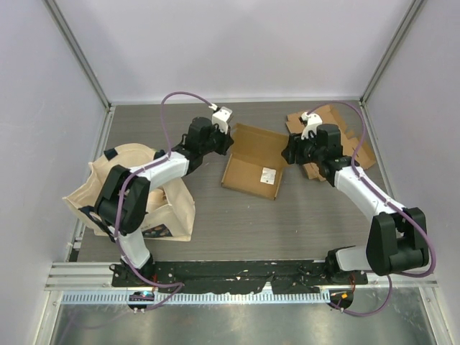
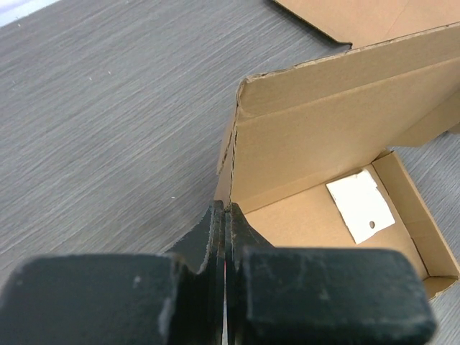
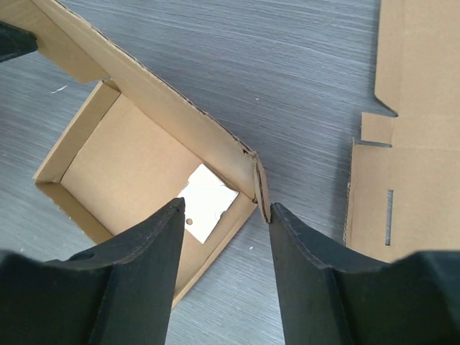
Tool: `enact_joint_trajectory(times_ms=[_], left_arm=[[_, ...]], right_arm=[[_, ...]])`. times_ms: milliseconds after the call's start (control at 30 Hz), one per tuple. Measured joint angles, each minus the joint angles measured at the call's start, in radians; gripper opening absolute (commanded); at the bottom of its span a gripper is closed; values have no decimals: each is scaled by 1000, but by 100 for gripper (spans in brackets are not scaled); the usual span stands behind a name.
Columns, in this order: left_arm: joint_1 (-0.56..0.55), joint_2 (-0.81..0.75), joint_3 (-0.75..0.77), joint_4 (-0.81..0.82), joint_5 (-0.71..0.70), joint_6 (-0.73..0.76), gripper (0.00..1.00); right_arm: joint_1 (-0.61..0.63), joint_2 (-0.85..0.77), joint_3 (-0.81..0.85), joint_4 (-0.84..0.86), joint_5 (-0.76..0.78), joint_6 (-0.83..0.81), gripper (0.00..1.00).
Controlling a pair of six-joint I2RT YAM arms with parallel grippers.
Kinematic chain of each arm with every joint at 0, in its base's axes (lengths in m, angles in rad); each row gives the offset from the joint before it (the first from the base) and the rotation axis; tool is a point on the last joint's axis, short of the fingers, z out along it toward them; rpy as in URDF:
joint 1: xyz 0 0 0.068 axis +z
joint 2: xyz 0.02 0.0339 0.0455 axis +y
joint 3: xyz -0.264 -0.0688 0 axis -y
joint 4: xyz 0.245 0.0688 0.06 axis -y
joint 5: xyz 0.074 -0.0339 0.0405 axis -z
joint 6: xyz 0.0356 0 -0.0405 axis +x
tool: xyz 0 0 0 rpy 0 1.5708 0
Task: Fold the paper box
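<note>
The paper box point(image 1: 251, 169) is a shallow brown cardboard tray with a white label inside, lying mid-table with its lid standing. My left gripper point(image 1: 226, 144) is at the box's far left corner. In the left wrist view its jaws point(image 2: 228, 210) are pressed together at the side edge of the box's raised lid point(image 2: 231, 144). My right gripper point(image 1: 290, 152) is at the box's right side. It stands open point(image 3: 226, 205) over the right corner of the box point(image 3: 144, 165), and its right fingertip point(image 3: 282, 219) touches the small corner flap point(image 3: 261, 188).
A stack of flat unfolded cardboard blanks point(image 1: 338, 136) lies at the back right, close behind the right gripper, and also shows as a blank point(image 3: 417, 144) in the right wrist view. A beige cloth bag point(image 1: 136, 194) sits at the left by the left arm. White walls enclose the table.
</note>
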Motion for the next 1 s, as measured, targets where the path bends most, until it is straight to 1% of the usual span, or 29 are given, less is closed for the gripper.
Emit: enact_joint_trajectory(times_ms=[33, 67, 167, 233, 267, 333, 367, 400, 500, 600, 700, 733, 867, 967, 1000], left_arm=[[0, -4, 0, 1, 0, 2, 0], [0, -7, 0, 2, 0, 5, 0], [1, -9, 0, 2, 0, 17, 0], [1, -9, -1, 1, 0, 21, 0], [1, -9, -1, 1, 0, 21, 0], [1, -9, -1, 1, 0, 22, 0], [1, -9, -1, 1, 0, 21, 0], [1, -9, -1, 1, 0, 21, 0], [2, -9, -1, 1, 0, 18, 4], [2, -7, 5, -9, 2, 8, 11], [5, 11, 42, -36, 9, -8, 15], [7, 18, 55, -40, 11, -9, 20], [13, 34, 88, -52, 22, -14, 27], [16, 42, 109, -69, 28, -10, 28], [16, 49, 122, -77, 29, -9, 24]], right_arm=[[-13, 0, -5, 7, -31, -1, 48], [-27, 2, -8, 11, -63, -3, 43], [-64, 15, -13, 35, -137, -6, 37], [-81, 24, -13, 43, -164, -10, 27], [-84, 26, -13, 46, -173, -14, 20], [-84, 28, -13, 51, -179, -20, 11], [-84, 28, -13, 54, -180, -21, 3], [-84, 28, -13, 56, -178, -22, 1], [-83, 28, -22, 67, -165, -29, 1], [-83, 28, -30, 72, -155, -49, 1], [-82, 28, -30, 72, -156, -67, 1], [-81, 28, -30, 72, -158, -74, 1], [-81, 32, -30, 76, -173, -91, 1], [-81, 33, -30, 79, -191, -101, 1], [-81, 33, -30, 79, -195, -103, 1]])
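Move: The lid's right corner flap stands between the right hand's open fingers, roughly 1 cm ahead of the hand point and level with it. From this hand, the white card in the tray lies about 5 cm back, 7 cm left and 9 cm below; the flat cardboard lies 5 cm ahead, 14 cm right and 10 cm below. The left fingers already pinch the lid's left corner flap, right at the hand point. Right fingers shut on the right flap; then the left fingers open, easing about 2 cm forward and up. ##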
